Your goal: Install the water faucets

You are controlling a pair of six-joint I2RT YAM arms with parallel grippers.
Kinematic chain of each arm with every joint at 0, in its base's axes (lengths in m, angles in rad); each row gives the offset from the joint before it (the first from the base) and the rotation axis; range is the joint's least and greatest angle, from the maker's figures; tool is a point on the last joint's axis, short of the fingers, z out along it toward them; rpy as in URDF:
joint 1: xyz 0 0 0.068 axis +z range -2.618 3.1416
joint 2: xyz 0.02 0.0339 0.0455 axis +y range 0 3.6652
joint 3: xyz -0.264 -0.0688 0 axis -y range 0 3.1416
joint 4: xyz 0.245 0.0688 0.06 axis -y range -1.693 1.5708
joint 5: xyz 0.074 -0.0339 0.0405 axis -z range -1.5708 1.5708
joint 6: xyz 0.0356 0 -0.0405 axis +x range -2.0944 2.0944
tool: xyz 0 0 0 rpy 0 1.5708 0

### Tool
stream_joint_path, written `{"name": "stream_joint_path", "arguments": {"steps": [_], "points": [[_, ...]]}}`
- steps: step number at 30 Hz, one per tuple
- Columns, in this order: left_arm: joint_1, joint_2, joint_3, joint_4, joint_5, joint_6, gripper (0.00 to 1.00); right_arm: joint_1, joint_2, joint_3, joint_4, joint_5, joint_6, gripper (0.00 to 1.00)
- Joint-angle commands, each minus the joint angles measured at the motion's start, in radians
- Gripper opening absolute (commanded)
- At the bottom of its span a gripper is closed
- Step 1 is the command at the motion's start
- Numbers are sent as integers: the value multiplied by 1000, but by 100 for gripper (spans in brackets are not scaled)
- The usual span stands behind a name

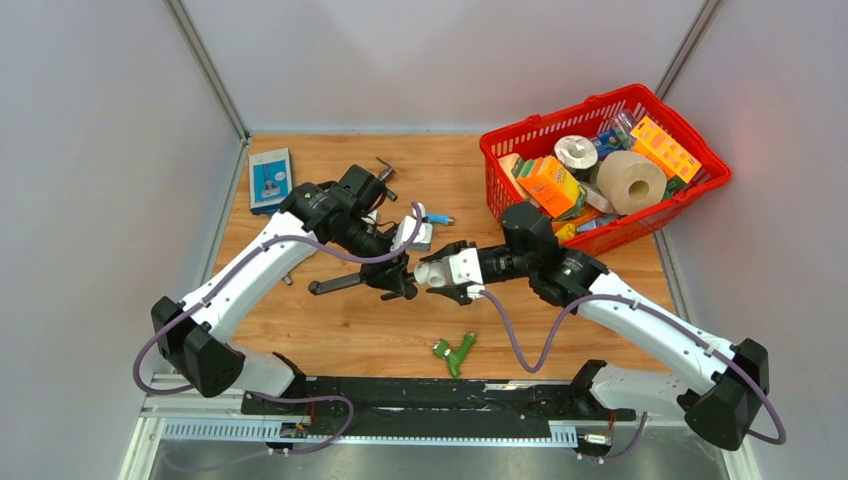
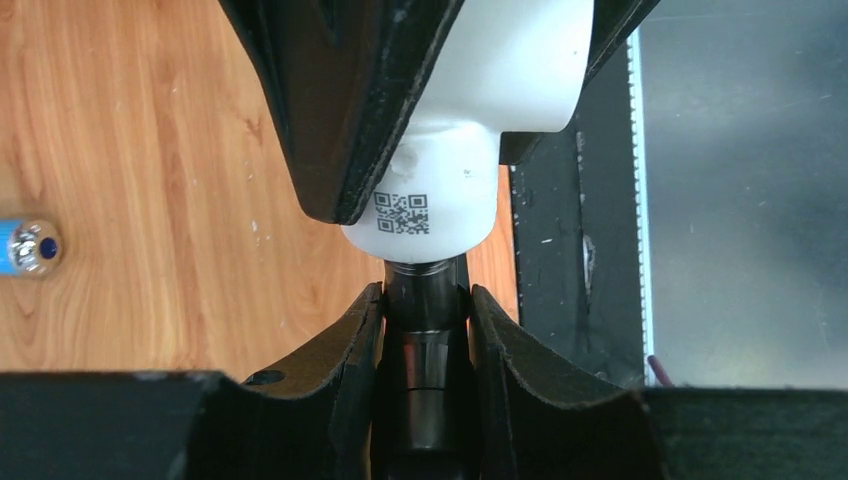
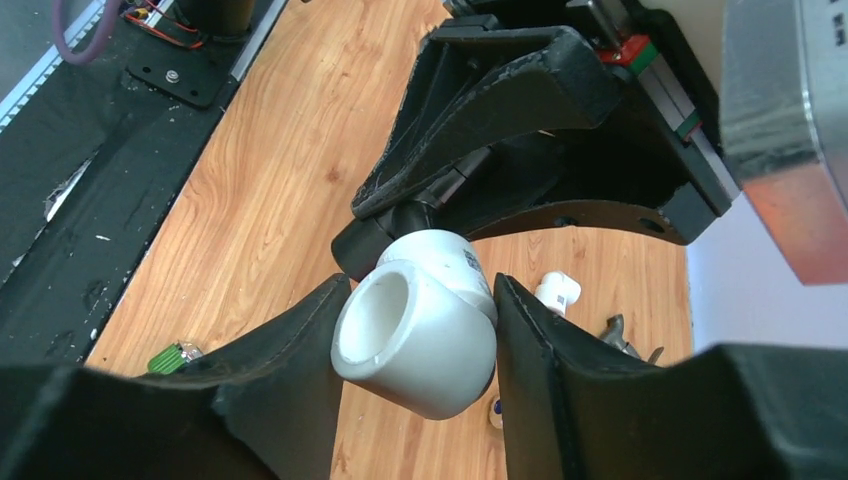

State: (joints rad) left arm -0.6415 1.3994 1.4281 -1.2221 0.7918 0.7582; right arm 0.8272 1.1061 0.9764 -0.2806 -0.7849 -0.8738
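Observation:
My left gripper (image 1: pixel 403 284) is shut on the long dark-grey metal faucet (image 1: pixel 336 285), gripping its stem (image 2: pixel 425 345). The stem's end sits in the mouth of a white elbow fitting (image 2: pixel 440 205) with a QR label. My right gripper (image 1: pixel 440 273) is shut on that elbow (image 3: pixel 415 335) and faces the left one above mid-table. The green plastic faucet (image 1: pixel 453 353) lies on the table in front of both grippers and shows in the right wrist view (image 3: pixel 170 357). The blue-handled faucet (image 1: pixel 438 218) lies behind them; its blue end shows in the left wrist view (image 2: pixel 25 247).
A red basket (image 1: pixel 560 122) full of packets and rolls stands at the back right. A blue-and-white packet (image 1: pixel 270 178) lies at the back left. A second white elbow (image 3: pixel 556 292) and a small dark metal part (image 1: pixel 385 172) lie behind the left arm.

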Motion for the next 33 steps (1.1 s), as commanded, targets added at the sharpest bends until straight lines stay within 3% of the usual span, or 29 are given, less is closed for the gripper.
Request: {"name": "stream_joint_path", "arguments": {"steps": [1, 4, 6, 8, 11, 16, 19, 25, 28, 33], "points": [[-10, -71, 17, 171, -96, -65, 0, 3, 32, 65, 24, 5, 54, 40], [-17, -192, -70, 350, -258, -146, 0, -6, 60, 68, 86, 78, 234, 13], [-27, -273, -159, 501, -408, -171, 0, -25, 81, 56, 171, 113, 407, 0], [-41, -348, -280, 634, -588, -172, 0, -42, 113, 42, 271, 166, 635, 0], [-72, -436, -389, 838, -753, -126, 0, -66, 175, 53, 376, 269, 948, 0], [-184, -539, -582, 1099, -1102, 48, 0, -77, 259, 50, 512, 335, 1284, 0], [-227, -568, -664, 1310, -1200, 183, 0, -94, 310, 42, 575, 403, 1439, 0], [-250, -537, -702, 1397, -1253, 303, 0, -140, 391, 62, 658, 348, 1627, 0], [-254, -519, -710, 1389, -1269, 320, 0, -157, 406, 90, 649, 305, 1606, 12], [-238, -501, -663, 1241, -1203, 204, 0, -201, 339, 91, 652, 268, 1434, 53]]}}
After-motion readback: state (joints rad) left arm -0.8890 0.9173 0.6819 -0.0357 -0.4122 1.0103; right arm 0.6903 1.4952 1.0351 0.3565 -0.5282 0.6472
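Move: The right hand already holds the white elbow, which lies about 6 cm right of the left hand and 1 cm ahead, at roughly its height. From the right hand, the dark faucet's gripped body is some 6 cm left and 1 cm back, about level. On the table, around 24 cm below the right hand, the blue faucet lies some 19 cm straight ahead of it, the green faucet roughly 10 cm back and 5 cm right. Gripping hands counter-roll some 70 degrees, left's front up, right's down, twisting elbow on faucet, carrying both 12 cm forward-left. ##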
